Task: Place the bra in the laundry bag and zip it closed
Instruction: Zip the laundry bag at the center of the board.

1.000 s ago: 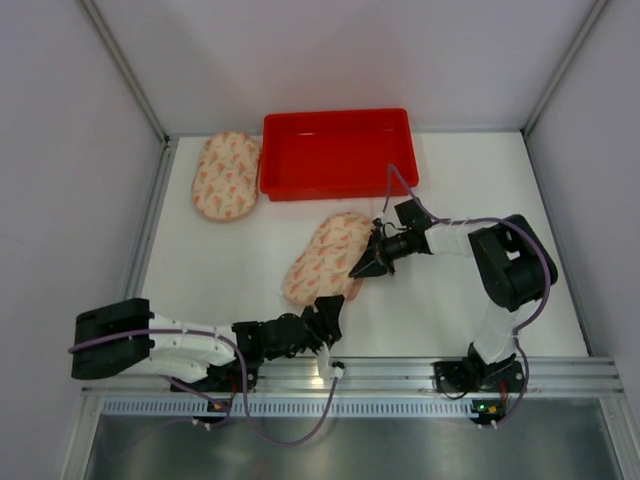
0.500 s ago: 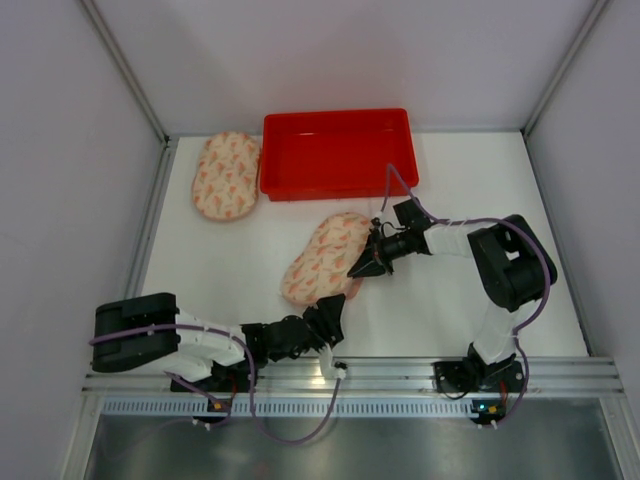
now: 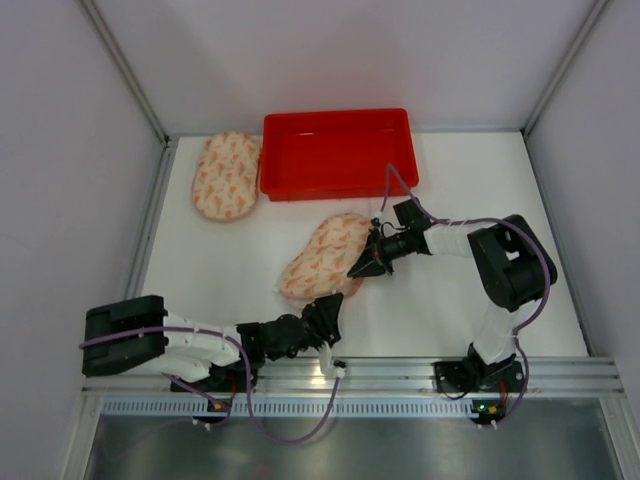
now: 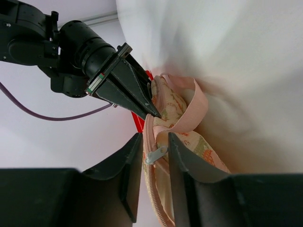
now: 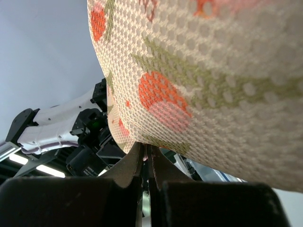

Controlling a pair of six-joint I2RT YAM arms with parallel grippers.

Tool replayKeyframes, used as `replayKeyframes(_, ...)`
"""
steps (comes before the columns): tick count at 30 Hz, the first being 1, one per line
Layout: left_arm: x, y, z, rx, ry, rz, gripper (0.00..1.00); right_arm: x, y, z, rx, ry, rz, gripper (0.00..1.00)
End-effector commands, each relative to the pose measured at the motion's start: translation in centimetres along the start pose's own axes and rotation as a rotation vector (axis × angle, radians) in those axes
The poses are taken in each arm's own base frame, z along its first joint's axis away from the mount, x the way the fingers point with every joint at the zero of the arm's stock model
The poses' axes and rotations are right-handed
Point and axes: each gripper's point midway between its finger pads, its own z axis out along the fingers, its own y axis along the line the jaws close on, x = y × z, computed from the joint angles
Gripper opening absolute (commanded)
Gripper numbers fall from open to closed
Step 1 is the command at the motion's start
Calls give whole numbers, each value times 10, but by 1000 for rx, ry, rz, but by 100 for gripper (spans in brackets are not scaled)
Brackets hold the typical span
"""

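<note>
The laundry bag [image 3: 320, 262], a mesh pouch with an orange and green print, lies mid-table. My right gripper [image 3: 358, 268] is shut on its right edge, and thin pink fabric is pinched between the fingertips [image 5: 147, 147]. My left gripper [image 3: 328, 305] is at the bag's near end. Its jaws stand narrowly apart on either side of the pale zipper pull [image 4: 155, 154], with a sliver of gap on one side. A pink strap [image 4: 191, 111] loops over the bag's end. The bra is mostly hidden.
A red bin [image 3: 340, 116] stands at the back centre. A second printed pouch [image 3: 226, 175] lies to its left. Grey walls close in the table on the left, right and back. A metal rail [image 3: 400, 375] runs along the near edge.
My left gripper's jaws have narrowed around the zipper pull. The bag's near end has shifted slightly to the left. The right gripper has kept its hold and place.
</note>
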Motion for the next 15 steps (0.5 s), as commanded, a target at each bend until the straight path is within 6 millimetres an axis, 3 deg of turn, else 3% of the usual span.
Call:
replayKeyframes(1,3,17,-4,-51,9,-5,31,10,6,3,-14,31,-40,0)
replayKeyframes(3,2,18,-4,-51,5,-4,26,10,6,2,-9,31,-41,0)
replayKeyframes(7,-1,17,-6,-26,-16,-4,1,9,8,2,-3,26,-57,0)
replayKeyframes(15,-6,11,-11,20,-53,-13,0,10,9,-1,2,19,-83,0)
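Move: The laundry bag's silver zipper pull already sits between the left hand's open fingertips, under 1 cm off. From that hand, the right gripper's hold on the bag edge is about 6 cm ahead and 3 cm to the right, the pink strap loop about 3 cm ahead and 3 cm right, slightly lower, and the bag's body some 10 cm ahead, 3 cm left, and lower. From the right hand the pull lies roughly 6 cm back and 3 cm left. The zipper pull is pinched between the left fingertips, which close from about a third open to shut while the hand lifts about half a centimetre. The left hand then eases left and back by about 1 cm, away from the right gripper, with hardly any turn. The right hand keeps its shut grip on the bag edge, giving back only about half a centimetre. ##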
